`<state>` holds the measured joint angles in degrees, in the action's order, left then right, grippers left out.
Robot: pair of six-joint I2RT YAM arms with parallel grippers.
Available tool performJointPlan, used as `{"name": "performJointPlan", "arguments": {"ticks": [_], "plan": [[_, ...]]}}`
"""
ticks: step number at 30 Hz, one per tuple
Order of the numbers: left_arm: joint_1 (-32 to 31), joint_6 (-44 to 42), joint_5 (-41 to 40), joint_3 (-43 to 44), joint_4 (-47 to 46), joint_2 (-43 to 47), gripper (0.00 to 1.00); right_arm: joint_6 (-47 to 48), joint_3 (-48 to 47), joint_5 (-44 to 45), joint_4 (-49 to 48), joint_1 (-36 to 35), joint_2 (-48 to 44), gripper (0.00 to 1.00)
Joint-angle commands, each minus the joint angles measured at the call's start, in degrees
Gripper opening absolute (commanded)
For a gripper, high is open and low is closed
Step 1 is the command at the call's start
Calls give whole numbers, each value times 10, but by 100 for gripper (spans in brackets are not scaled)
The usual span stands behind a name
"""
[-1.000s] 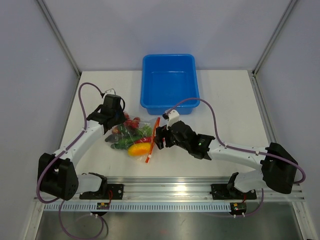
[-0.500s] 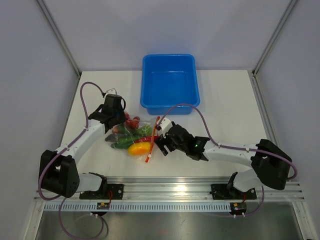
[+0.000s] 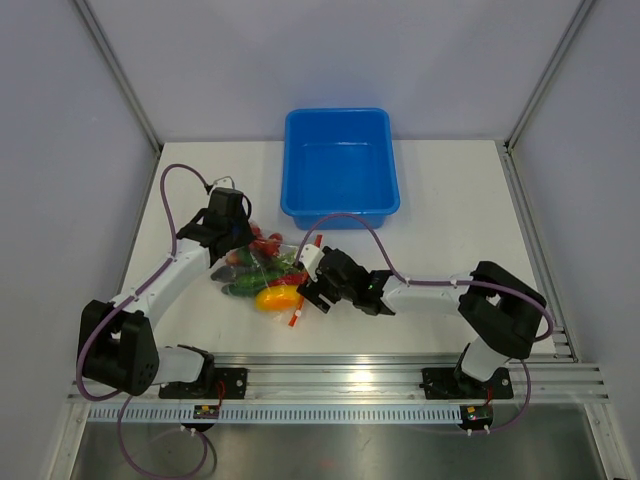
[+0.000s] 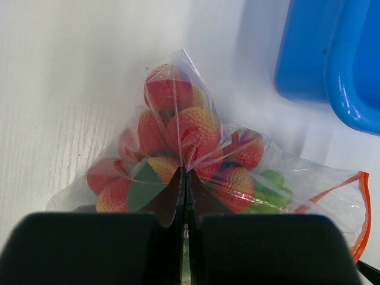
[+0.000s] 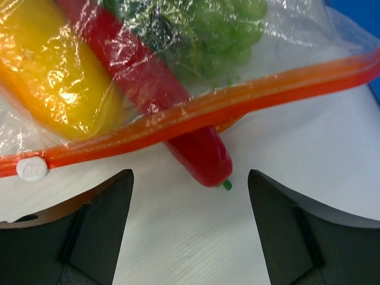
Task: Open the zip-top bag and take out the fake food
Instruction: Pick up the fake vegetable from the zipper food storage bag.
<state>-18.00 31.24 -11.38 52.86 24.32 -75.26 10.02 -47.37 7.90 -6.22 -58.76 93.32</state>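
Observation:
The zip-top bag (image 3: pixel 268 268) lies on the table left of centre, with its orange-red zip strip (image 5: pixel 237 101) toward my right arm. My left gripper (image 4: pixel 187 173) is shut on a pinch of the bag's clear plastic at its closed end, over a cluster of red and yellow fruits (image 4: pixel 190 133). My right gripper (image 5: pixel 190 178) stands open at the bag's mouth. A red chili (image 5: pixel 148 83) pokes its tip out past the strip, between the open fingers and touching neither. Also inside are a yellow pepper (image 5: pixel 53 77) and green vegetables (image 5: pixel 208 29). A white slider (image 5: pixel 31 168) sits on the strip.
A blue tub (image 3: pixel 340 165) stands behind the bag, toward the back of the table; its corner (image 4: pixel 350 59) shows in the left wrist view. Purple cables loop over both arms. The metal rail runs along the near edge.
My right arm has come down until its gripper reached the bag's mouth, and its jaws have spread a little wider. The left gripper and the bag have stayed put.

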Motion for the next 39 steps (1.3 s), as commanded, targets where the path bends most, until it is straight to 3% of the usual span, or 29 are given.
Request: {"name": "performJointPlan", "arguments": {"ticks": [1,9,13,20,26,33,39], "plan": [[1,-8,7,-2,-30,19,0,39,-37,-11,-39,-1,20,85],[1,-9,12,2,-30,7,0,54,-74,-34,-35,21,66,82],[1,-10,11,0,-30,6,0,45,-100,-35,-2,27,89,59],[1,-9,8,1,-29,7,0,28,-89,-25,-2,29,73,39],[1,-7,0,0,-25,9,0,-2,-83,5,34,31,45,32],[2,6,-37,1,-8,14,0,-39,-58,28,60,32,-6,30],[2,7,-38,1,-8,14,0,-97,-80,38,164,48,-16,30]]}}
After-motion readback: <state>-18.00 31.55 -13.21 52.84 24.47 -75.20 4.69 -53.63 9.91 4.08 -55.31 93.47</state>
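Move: Just ahead and to the left of the open right hand lies the red pepper, its stem end poking out of the bag: its middle is about 3 cm forward, 5 cm left and 2 cm below. The yellow fruit sits roughly 7 cm left and 1 cm back, the green grapes some 8 cm forward and 4 cm left. From the left hand the pepper lies about 9 cm back, 7 cm right and 7 cm lower. Reaching some 3 cm forward and 2 cm left while sinking slightly, the right hand brings its open fingers around the pepper's protruding end and closes them on it. Then it draws the pepper about 4 cm to the right and nearly 3 cm up, turning some 10 degrees clockwise. The left hand keeps its pinch on the bag above the strawberries. ##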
